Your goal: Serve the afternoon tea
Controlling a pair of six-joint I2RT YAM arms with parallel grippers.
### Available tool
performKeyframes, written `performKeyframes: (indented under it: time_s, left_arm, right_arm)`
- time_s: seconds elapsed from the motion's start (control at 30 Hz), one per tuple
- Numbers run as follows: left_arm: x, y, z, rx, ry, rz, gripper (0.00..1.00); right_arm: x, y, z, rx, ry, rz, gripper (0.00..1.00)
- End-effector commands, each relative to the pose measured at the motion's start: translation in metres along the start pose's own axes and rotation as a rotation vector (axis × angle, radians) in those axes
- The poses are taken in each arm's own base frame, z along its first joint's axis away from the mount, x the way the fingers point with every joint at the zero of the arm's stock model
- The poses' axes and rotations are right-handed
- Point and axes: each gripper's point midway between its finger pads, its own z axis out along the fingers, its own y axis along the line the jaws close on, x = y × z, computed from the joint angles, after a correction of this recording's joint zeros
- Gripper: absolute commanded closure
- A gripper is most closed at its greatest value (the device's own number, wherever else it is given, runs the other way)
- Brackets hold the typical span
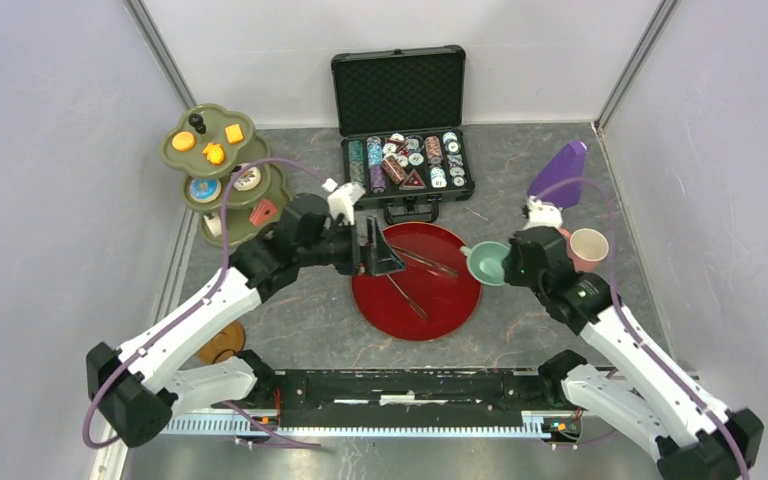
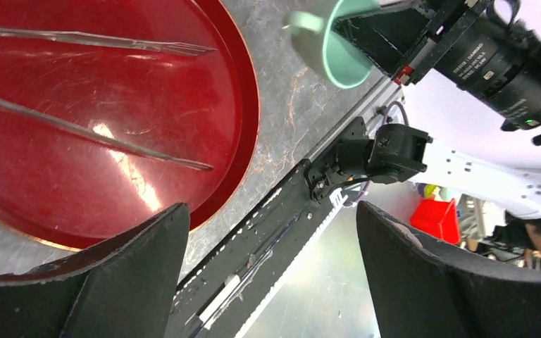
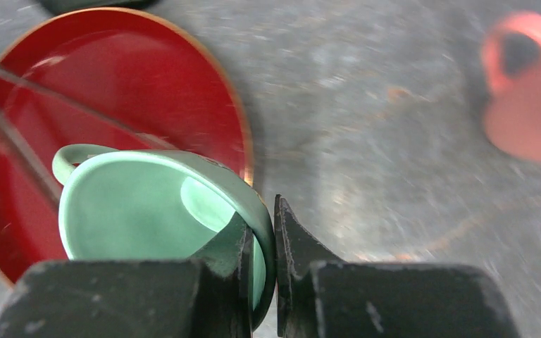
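Note:
My right gripper (image 3: 264, 246) is shut on the rim of the teal cup (image 3: 134, 211), one finger inside and one outside. The cup (image 1: 487, 262) hangs tilted at the right edge of the dark-red tray (image 1: 430, 310); it also shows in the left wrist view as the teal cup (image 2: 327, 49). A pink cup (image 1: 587, 248) stands on the table just right of it. My left gripper (image 1: 385, 250) is open and holds nothing, over the tray's left part. The olive-green three-tier stand (image 1: 192, 160) at the back left carries orange biscuits (image 1: 210, 145) and other small treats.
Two thin metal utensils (image 1: 415, 280) lie on the tray. An open black case of poker chips (image 1: 405, 165) sits behind it. A purple object (image 1: 560, 172) stands at the back right. An orange saucer (image 1: 222, 343) lies under my left arm. Grey walls close in on three sides.

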Motion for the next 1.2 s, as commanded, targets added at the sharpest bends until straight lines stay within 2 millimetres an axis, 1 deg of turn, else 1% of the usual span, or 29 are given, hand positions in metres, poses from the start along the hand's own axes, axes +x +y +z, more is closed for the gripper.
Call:
performKeyframes:
  time_s: [0.0, 0.1, 0.17, 0.3, 0.4, 0.43, 0.5, 0.57, 0.7, 0.83, 0.97, 1.1, 1.17]
  left_arm:
    - [-0.019, -0.014, 0.021, -0.075, -0.074, 0.126, 0.06]
    - [-0.018, -0.02, 0.03, -0.105, -0.078, 0.152, 0.1]
    - [-0.015, -0.023, 0.036, -0.124, -0.073, 0.169, 0.15]
    - [-0.004, -0.021, 0.045, -0.165, -0.06, 0.204, 0.2]
    - [-0.002, -0.013, 0.043, -0.205, -0.03, 0.267, 0.26]
    - [-0.003, -0.013, 0.043, -0.199, -0.027, 0.29, 0.27]
    - [0.003, -0.016, 0.044, -0.169, 0.007, 0.333, 0.28]
    - [0.008, -0.014, 0.047, -0.174, 0.055, 0.359, 0.34]
    - [0.016, -0.004, 0.055, -0.204, 0.112, 0.368, 0.44]
    - [0.02, -0.006, 0.063, -0.172, 0.119, 0.36, 0.54]
    - [0.024, -0.002, 0.068, -0.202, 0.145, 0.378, 0.65]
    - [0.03, 0.008, 0.069, -0.267, 0.164, 0.412, 0.71]
    - [0.032, 0.012, 0.069, -0.289, 0.173, 0.417, 0.81]
  right_arm:
    - [-0.033, 0.089, -0.013, -0.332, -0.068, -0.106, 1.0]
    - [-0.029, 0.125, -0.024, -0.372, -0.079, -0.156, 1.0]
    - [-0.028, 0.14, -0.028, -0.39, -0.083, -0.164, 1.0]
    - [-0.027, 0.16, -0.032, -0.452, -0.098, -0.155, 1.0]
    - [-0.023, 0.171, -0.035, -0.498, -0.084, -0.19, 1.0]
    - [-0.021, 0.174, -0.036, -0.519, -0.081, -0.207, 1.0]
    - [-0.017, 0.179, -0.038, -0.555, -0.076, -0.233, 1.0]
    - [-0.015, 0.18, -0.039, -0.569, -0.074, -0.253, 1.0]
    - [-0.012, 0.18, -0.041, -0.59, -0.073, -0.275, 1.0]
    - [-0.005, 0.183, -0.042, -0.613, -0.062, -0.278, 1.0]
    - [-0.002, 0.187, -0.042, -0.636, -0.062, -0.281, 1.0]
    - [-0.001, 0.192, -0.043, -0.65, -0.056, -0.299, 1.0]
    - [0.0, 0.194, -0.044, -0.661, -0.059, -0.3, 1.0]
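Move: The left hand, wide open, has the green cup about 24 cm to its right, about level with it fore and aft and some 10 cm lower; the red tray's middle is 8 cm right and 6 cm back, 24 cm below, with the tongs on it 6 cm right and 4 cm back. From the right hand, already pinching the cup's rim with the cup 5 cm to its left, the tray lies 22 cm left, 4 cm back and 15 cm below; the pink mug stands 21 cm right and 4 cm ahead. The left fingers close from wide open and pinch the cup's rim beside the handle, after the left hand has moved about 5 cm right and 5 cm down while tipping its fingers more steeply downward. The right hand keeps its rim grip and sweeps the cup some 16 cm left over the tray towards the left hand, quickly then easing off, turning about 35 degrees counter-clockwise. ##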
